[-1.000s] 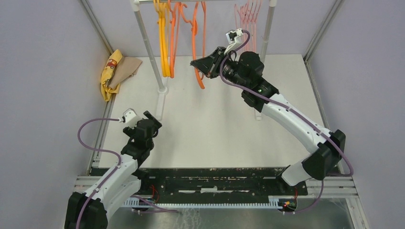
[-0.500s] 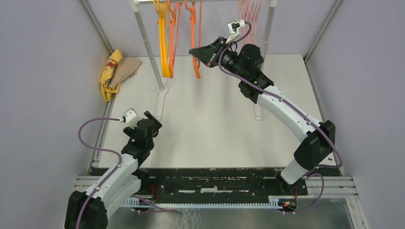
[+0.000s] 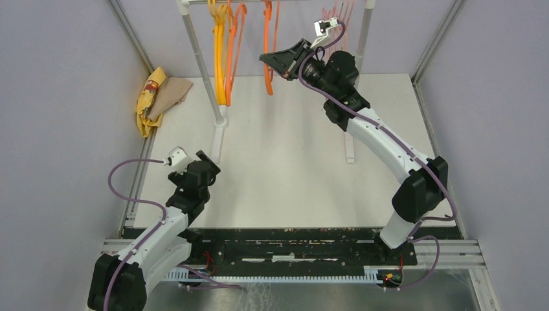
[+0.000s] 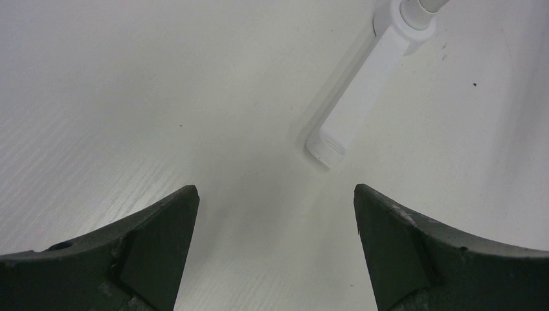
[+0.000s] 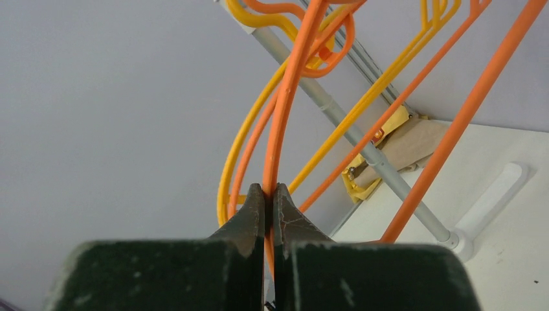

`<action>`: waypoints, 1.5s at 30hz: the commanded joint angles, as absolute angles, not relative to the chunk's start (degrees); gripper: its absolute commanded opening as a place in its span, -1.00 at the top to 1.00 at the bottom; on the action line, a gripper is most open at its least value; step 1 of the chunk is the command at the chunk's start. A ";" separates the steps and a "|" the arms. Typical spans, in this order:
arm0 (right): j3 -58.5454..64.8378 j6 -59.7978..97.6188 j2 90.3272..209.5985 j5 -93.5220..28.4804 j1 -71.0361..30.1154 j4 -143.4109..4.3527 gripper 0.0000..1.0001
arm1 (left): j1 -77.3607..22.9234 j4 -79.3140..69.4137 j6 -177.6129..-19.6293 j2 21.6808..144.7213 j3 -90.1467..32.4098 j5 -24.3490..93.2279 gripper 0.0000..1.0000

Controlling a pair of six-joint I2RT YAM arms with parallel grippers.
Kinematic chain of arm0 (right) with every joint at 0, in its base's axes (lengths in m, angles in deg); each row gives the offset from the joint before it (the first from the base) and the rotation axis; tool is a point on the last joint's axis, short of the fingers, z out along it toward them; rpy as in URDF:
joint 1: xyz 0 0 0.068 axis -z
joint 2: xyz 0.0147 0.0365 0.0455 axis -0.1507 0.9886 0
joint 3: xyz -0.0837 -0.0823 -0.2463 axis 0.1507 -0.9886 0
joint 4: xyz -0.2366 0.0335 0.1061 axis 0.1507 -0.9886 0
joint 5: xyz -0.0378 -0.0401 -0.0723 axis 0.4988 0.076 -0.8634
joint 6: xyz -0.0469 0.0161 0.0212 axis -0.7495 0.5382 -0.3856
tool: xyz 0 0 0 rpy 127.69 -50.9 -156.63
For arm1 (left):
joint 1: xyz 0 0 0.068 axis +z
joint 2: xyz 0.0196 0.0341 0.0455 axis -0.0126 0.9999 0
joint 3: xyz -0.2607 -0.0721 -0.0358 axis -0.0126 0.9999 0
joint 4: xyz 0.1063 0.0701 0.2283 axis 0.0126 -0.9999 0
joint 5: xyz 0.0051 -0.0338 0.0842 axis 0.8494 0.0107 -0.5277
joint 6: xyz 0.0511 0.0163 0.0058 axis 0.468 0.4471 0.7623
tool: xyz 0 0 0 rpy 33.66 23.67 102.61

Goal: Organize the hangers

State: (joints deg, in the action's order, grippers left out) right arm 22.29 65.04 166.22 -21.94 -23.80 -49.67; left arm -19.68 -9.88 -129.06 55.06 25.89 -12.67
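Observation:
My right gripper (image 3: 270,61) is raised near the rack's top bar and is shut on an orange hanger (image 3: 267,52); the right wrist view shows the fingers (image 5: 256,214) clamped on its thin orange bar (image 5: 288,97). Yellow-orange hangers (image 3: 220,58) and another orange hanger (image 3: 234,39) hang at the bar's left end. Pale pink hangers (image 3: 336,13) hang at the right end, partly hidden behind my arm. My left gripper (image 3: 206,160) is open and empty, low over the table (image 4: 194,97) near the rack's left foot (image 4: 353,113).
The white-poled rack stands at the back, with its left pole (image 3: 202,65) and right pole (image 3: 362,39). A yellow and tan cloth bundle (image 3: 158,97) lies at the back left by the frame. Metal frame struts (image 3: 129,39) border both sides.
My right gripper has lifted the orange hanger up and slightly back toward the rack's bar. The left arm has barely moved.

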 commanded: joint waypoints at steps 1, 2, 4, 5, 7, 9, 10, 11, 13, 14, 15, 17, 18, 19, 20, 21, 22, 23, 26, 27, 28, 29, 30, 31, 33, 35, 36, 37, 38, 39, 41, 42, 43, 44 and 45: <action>26.03 68.83 169.79 -22.20 -22.92 -45.70 0.99 | -19.35 -7.36 -126.24 54.84 25.28 -13.93 -0.93; 25.96 69.16 170.51 -22.03 -22.91 -45.79 0.99 | -19.31 -7.44 -126.24 54.82 25.28 -14.02 -0.93; 24.83 70.05 171.19 -21.74 -22.97 -45.71 0.99 | -19.35 -7.64 -126.31 54.66 25.37 -14.10 -0.93; 24.12 70.36 171.26 -21.63 -22.95 -45.54 0.99 | -19.35 -7.67 -126.33 54.58 25.39 -14.08 -0.93; 22.48 70.71 171.17 -21.27 -22.95 -45.02 0.99 | -19.36 -7.71 -126.39 54.40 25.46 -13.99 -0.93; 20.87 70.51 170.60 -20.78 -22.96 -45.09 0.95 | -19.33 -7.76 -126.42 54.24 25.55 -14.00 -0.93; 20.02 70.35 170.12 -20.67 -22.95 -45.04 0.81 | -19.35 -7.76 -126.42 54.17 25.58 -14.04 -0.93; 19.11 69.94 169.43 -20.65 -22.97 -45.16 0.71 | -19.35 -7.76 -126.34 54.22 25.55 -14.06 -0.93; 17.35 68.58 167.53 -21.05 -22.95 -45.89 0.50 | -19.31 -7.69 -126.06 54.44 25.42 -13.95 -0.96; 16.34 67.48 166.54 -21.67 -22.96 -46.42 0.36 | -19.36 -7.63 -125.88 54.57 25.38 -13.83 -0.99; 15.51 66.53 165.48 -22.35 -22.97 -47.41 0.26 | -19.35 -7.52 -125.59 54.84 25.31 -13.74 -0.98; 13.65 64.34 163.32 -23.77 -22.96 -49.80 0.14 | -19.35 -7.58 -125.24 55.47 25.08 -13.73 -0.98; 12.98 63.22 162.34 -24.37 -22.93 -51.06 0.08 | -19.35 -7.57 -125.07 55.64 24.96 -13.76 -0.98; 12.31 62.24 161.36 -24.65 -22.97 -52.08 0.01 | -19.45 -7.58 -124.90 55.82 24.87 -13.79 -0.98; 11.82 61.15 160.55 -24.69 -22.97 -53.15 -0.26 | -19.36 -7.61 -124.77 55.99 24.78 -13.80 -0.98; 11.27 59.95 159.73 -24.76 -23.05 -54.37 -0.60 | -19.35 -7.73 -124.75 56.04 24.71 -13.83 -0.98; 10.56 58.76 158.87 -24.96 -23.07 -55.49 -0.93 | -19.35 -7.75 -124.67 56.12 24.67 -13.80 -0.98; 9.72 57.29 157.87 -25.35 -23.24 -56.73 -0.99 | -19.35 -7.68 -124.57 56.18 24.67 -13.67 -0.98; 6.46 51.42 154.55 -27.30 -23.98 -61.69 -1.00 | -19.35 -7.13 -123.96 56.37 24.67 -12.87 -0.98; 5.06 49.04 153.47 -28.36 -24.32 -63.58 -1.00 | -19.37 -7.02 -123.69 56.63 24.60 -12.45 -0.98; 3.41 46.77 151.97 -29.45 -24.77 -65.67 -1.00 | -19.34 -6.85 -123.39 56.98 24.54 -12.03 -0.98; 1.42 44.03 150.92 -30.47 -25.19 -66.87 -1.00 | -19.35 -6.65 -123.24 57.27 24.48 -11.64 -0.98; -0.48 42.04 150.08 -31.13 -25.85 -68.20 -1.00 | -19.33 -6.51 -123.10 57.64 24.40 -11.38 -0.98; -2.17 39.73 149.34 -33.05 -26.55 -70.01 -1.00 | -19.35 -6.45 -123.00 58.05 24.26 -11.11 -0.98; -5.78 35.32 148.01 -36.85 -28.11 -73.63 -1.00 | -19.31 -6.30 -122.75 59.06 23.79 -10.74 -0.98; -10.68 33.37 146.12 -39.54 -28.66 -74.79 -1.00 | -19.35 -6.48 -122.51 60.35 23.22 -10.33 -0.98; -14.97 33.10 144.83 -40.88 -28.66 -74.28 -1.00 | -19.35 -6.52 -122.46 60.88 22.96 -10.22 -0.98; -18.47 32.81 143.45 -41.85 -28.68 -73.45 -1.00 | -19.35 -6.53 -122.48 61.43 22.80 -10.11 -0.98; -21.64 32.54 142.17 -43.19 -28.77 -72.56 -1.00 | -19.33 -6.30 -122.58 62.00 22.72 -9.92 -0.98; -24.42 32.37 140.88 -44.22 -28.79 -71.75 -1.00 | -19.35 -5.88 -122.59 62.49 22.74 -9.67 -0.98; -28.41 32.23 139.27 -46.38 -28.93 -71.17 -1.00 | -19.31 -4.75 -122.48 63.55 22.82 -9.19 -0.98; -29.79 32.29 138.79 -47.53 -28.94 -71.26 -1.00 | -19.35 -4.43 -122.42 64.22 22.81 -9.02 -0.98; -30.81 32.31 138.61 -48.89 -28.93 -71.40 -1.00 | -19.35 -4.34 -122.25 64.79 22.56 -8.83 -0.98; -31.65 32.31 138.65 -49.98 -28.95 -71.52 -1.00 | -19.35 -4.33 -122.08 65.27 22.29 -8.51 -0.98; -32.19 32.46 138.79 -51.27 -28.95 -71.74 -1.00 | -19.43 -4.44 -121.84 65.69 22.00 -8.27 -0.98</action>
State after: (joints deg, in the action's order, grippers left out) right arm -31.08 34.27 141.79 -43.93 -28.94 -74.37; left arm -19.68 -7.90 -124.41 64.20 24.86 -9.20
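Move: I still pinch the last orange hanger; the hanging rail it goes to runs about 9 cm ahead of my right hand and 7 cm above, level sideways. Beside that spot, also 9 cm ahead, the other orange hanger hangs about 6 cm left of my hand, the yellow hangers 9 cm left, and the pink hangers some 15 cm right. From my left hand, that rail spot is about 21 cm ahead, 23 right, 45 up. With my right hand I carry the pinched hanger about 3 cm forward and 4 down to settle it on the rail, then spread my fingers wide and let go. I drop about 30 cm below that, swinging back and right away from the rail, tipping the fingers down over the bare table by some 55 degrees. My left hand, empty and open, sinks about 3 cm. ##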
